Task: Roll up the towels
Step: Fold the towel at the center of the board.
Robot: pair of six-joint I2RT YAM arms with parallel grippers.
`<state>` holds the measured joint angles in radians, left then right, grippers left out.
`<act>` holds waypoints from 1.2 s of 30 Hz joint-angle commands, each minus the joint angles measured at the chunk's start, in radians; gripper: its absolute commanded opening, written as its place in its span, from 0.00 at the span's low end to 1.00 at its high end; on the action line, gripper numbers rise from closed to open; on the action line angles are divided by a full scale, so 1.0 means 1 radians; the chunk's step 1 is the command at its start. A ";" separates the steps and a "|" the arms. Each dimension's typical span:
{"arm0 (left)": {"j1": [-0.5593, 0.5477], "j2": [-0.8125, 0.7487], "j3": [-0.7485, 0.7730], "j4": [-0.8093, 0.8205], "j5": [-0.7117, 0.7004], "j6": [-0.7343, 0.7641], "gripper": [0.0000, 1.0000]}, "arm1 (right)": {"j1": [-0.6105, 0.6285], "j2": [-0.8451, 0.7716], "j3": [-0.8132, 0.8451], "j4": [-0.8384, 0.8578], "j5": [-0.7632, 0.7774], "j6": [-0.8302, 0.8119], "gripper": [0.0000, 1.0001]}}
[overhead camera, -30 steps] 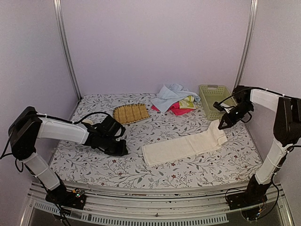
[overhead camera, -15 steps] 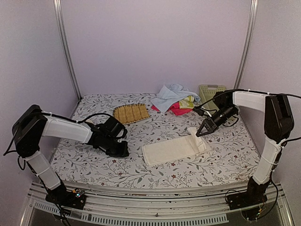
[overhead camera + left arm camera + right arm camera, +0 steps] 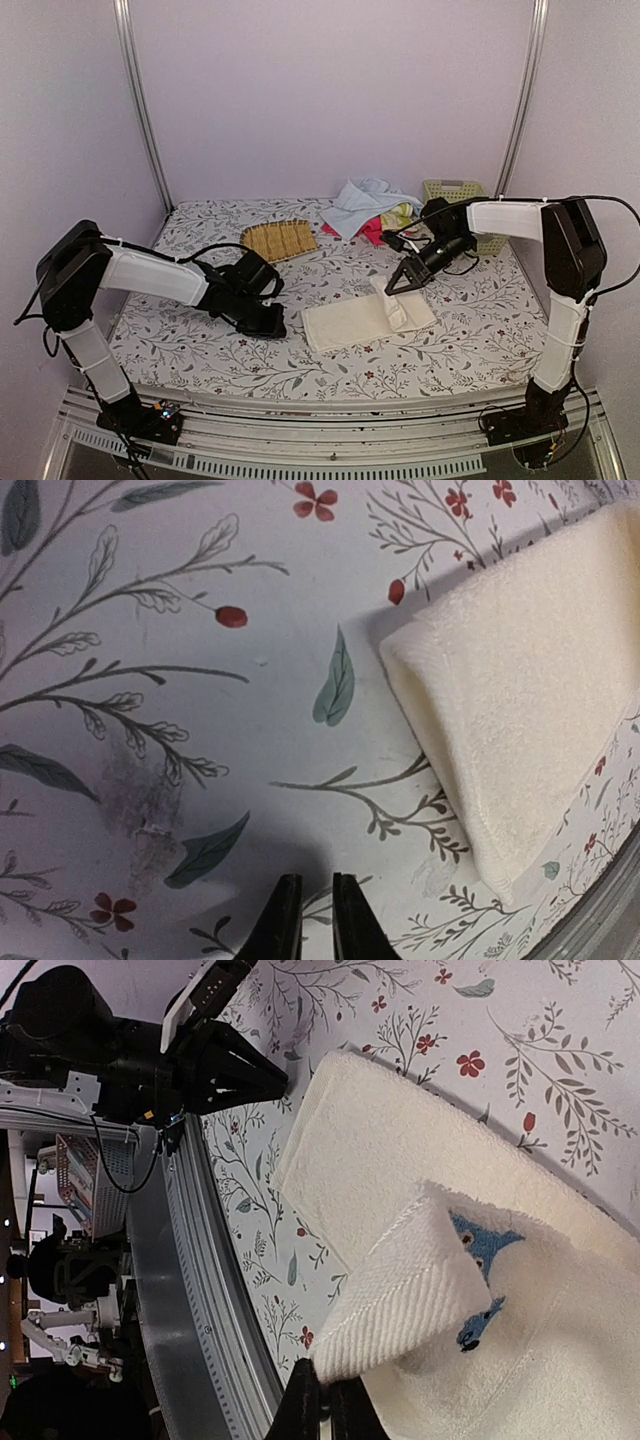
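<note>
The long cream-white towel [image 3: 352,320] lies flat on the flowered table, and its right end [image 3: 420,1290] is lifted and folded back over the rest. My right gripper [image 3: 392,287] [image 3: 325,1380] is shut on the edge of that folded end, beside the blue printed mark [image 3: 480,1245]. Low over the table, my left gripper [image 3: 277,326] [image 3: 310,878] sits just left of the towel's near corner [image 3: 520,710]. A narrow gap shows between its fingers, with nothing in it. The light blue towel [image 3: 360,198], pink towel [image 3: 376,234] and yellow-green towel [image 3: 401,215] are heaped at the back.
A tan slatted mat [image 3: 279,240] lies at the back, left of the heap. The pale green lattice basket [image 3: 452,189] stands at the back right, partly behind my right arm. A metal rail [image 3: 190,1290] runs along the table's near edge.
My right gripper has carried the towel's right end leftward, folding it over the rest of the towel. My left gripper has crept right, closer to the towel's left end.
</note>
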<state>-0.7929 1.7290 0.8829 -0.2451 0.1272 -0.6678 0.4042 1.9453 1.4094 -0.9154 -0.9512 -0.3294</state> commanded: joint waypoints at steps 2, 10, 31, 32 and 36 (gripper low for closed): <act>-0.036 0.026 0.022 0.004 0.015 -0.035 0.13 | 0.066 0.054 0.041 0.136 0.033 0.121 0.03; -0.051 0.030 0.009 0.036 0.025 -0.073 0.12 | 0.179 0.140 0.132 0.226 0.046 0.252 0.03; -0.065 0.059 -0.022 0.096 0.045 -0.104 0.12 | 0.248 0.223 0.219 0.230 0.053 0.358 0.03; -0.064 0.062 -0.022 0.098 0.046 -0.105 0.12 | 0.249 0.228 0.224 0.231 0.054 0.368 0.03; -0.066 0.066 -0.024 0.103 0.047 -0.103 0.11 | 0.253 0.256 0.244 0.225 0.048 0.388 0.03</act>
<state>-0.8425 1.7649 0.8818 -0.1383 0.1684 -0.7689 0.6456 2.1601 1.6192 -0.7013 -0.8963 0.0227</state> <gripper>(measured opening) 0.116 0.042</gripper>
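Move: The right hand already pinches the towel's folded-over end; the towel's left end lies about 18 cm to its left, 4 cm back and 10 cm below. The red towel lies some 20 cm ahead of the right hand and 2 cm to its left. From the nearly shut left hand, the towel's left end lies about 5 cm right, 1 cm ahead, just below, with the woven tray 24 cm straight ahead. Right hand keeps its pinch, carrying the fold left about 11 cm, sinking slightly; left hand nears by 3 cm. ##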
